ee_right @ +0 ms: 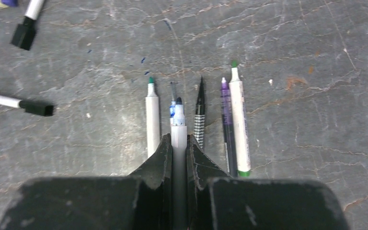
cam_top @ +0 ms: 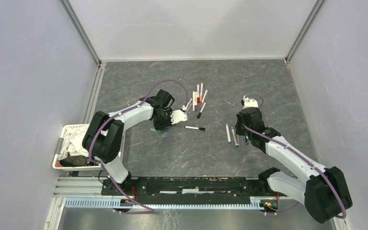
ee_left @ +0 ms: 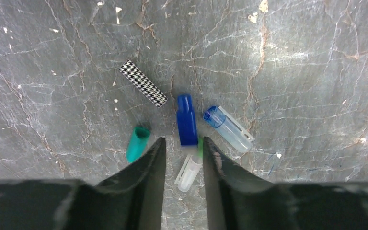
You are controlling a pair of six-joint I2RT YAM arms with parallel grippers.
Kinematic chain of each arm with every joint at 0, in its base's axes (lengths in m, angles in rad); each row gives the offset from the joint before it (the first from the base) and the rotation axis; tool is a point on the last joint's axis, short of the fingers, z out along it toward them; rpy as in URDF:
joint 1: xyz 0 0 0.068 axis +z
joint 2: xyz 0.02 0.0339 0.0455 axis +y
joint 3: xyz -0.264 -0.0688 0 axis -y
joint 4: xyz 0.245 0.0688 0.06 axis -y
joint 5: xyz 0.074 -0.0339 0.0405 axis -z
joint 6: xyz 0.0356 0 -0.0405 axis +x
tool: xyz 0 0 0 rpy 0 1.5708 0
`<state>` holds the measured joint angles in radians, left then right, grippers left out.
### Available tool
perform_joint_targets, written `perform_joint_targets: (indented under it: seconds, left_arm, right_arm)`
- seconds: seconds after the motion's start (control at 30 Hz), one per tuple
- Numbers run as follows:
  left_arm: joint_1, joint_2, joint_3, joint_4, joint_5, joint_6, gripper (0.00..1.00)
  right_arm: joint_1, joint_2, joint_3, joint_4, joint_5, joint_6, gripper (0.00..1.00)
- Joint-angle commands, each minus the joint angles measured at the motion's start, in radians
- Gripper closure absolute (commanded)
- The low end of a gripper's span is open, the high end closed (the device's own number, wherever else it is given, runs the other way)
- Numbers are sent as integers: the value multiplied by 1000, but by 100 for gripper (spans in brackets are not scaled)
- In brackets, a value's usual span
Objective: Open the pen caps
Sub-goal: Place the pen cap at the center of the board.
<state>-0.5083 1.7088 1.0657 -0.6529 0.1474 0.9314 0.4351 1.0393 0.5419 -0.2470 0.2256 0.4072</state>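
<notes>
In the left wrist view my left gripper stands open just above the table. A blue pen cap, just let go, is at its fingertips. Around it lie more pen caps: clear with a green end, teal, clear blue and houndstooth. My right gripper is shut on a white pen whose bare dark tip points away. Uncapped pens lie in a row either side of it. From above, the left gripper and right gripper are far apart.
A bunch of capped pens lies at the middle back, and one black-capped pen lies alone between the arms. Two black-capped pens show at the left of the right wrist view. A white basket sits at the table's left edge.
</notes>
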Motion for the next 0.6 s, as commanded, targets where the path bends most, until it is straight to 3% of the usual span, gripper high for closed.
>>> perform_joint_targets:
  seconds: [0.0,0.13,0.2,0.23,0.27,0.3,0.43,0.57]
  left_arm:
    - [-6,-42,60,-18,9,-67,56]
    - [-6,-93,172,-107,51,-103,50]
    - [-6,-123,224,-133,51,-126,40]
    - [-6,-138,250,-150,44,-137,33]
    - [-6,-153,279,-162,31,-145,6]
    - [-6,-166,307,-171,13,-154,1]
    - [7,-242,378,-161,-47,-173,0]
    - [41,-361,356,-29,-104,-250,0]
  right_arm:
    - [-19,43,-20,95,70,-23,100]
    - [-26,79,-39,144,86,-26,100]
    - [-30,103,-48,162,98,-34,100]
    - [-32,120,-48,167,104,-38,100]
    - [-34,135,-49,171,108,-41,100]
    - [-35,146,-50,177,112,-44,100]
    - [-35,178,-62,200,121,-54,100]
    - [-36,186,-60,189,117,-57,99]
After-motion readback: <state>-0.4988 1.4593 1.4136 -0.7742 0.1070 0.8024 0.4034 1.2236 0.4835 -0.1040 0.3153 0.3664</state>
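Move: The blue cap sits between the left hand's parted fingertips, about 1 cm to the right and 1 cm below; the teal cap is 2 cm ahead and 2 left, the houndstooth cap 3 ahead and 2 right, the green cap 2 back and 2 left. From the right hand, the houndstooth pen in the uncapped row is 2 cm back, 2 right and 7 below, the blue-tipped pen 2 back, the purple one 2 back and 4 right. The left hand leaves the blue cap among the other caps: its already parted fingers spread fully as it climbs some 20 cm and drifts about 5 cm forward, the wrist tilting the fingertips outward. The right hand keeps its grip on the grey marker and lowers it about 5 cm towards the row of uncapped pens, easing to the right. ##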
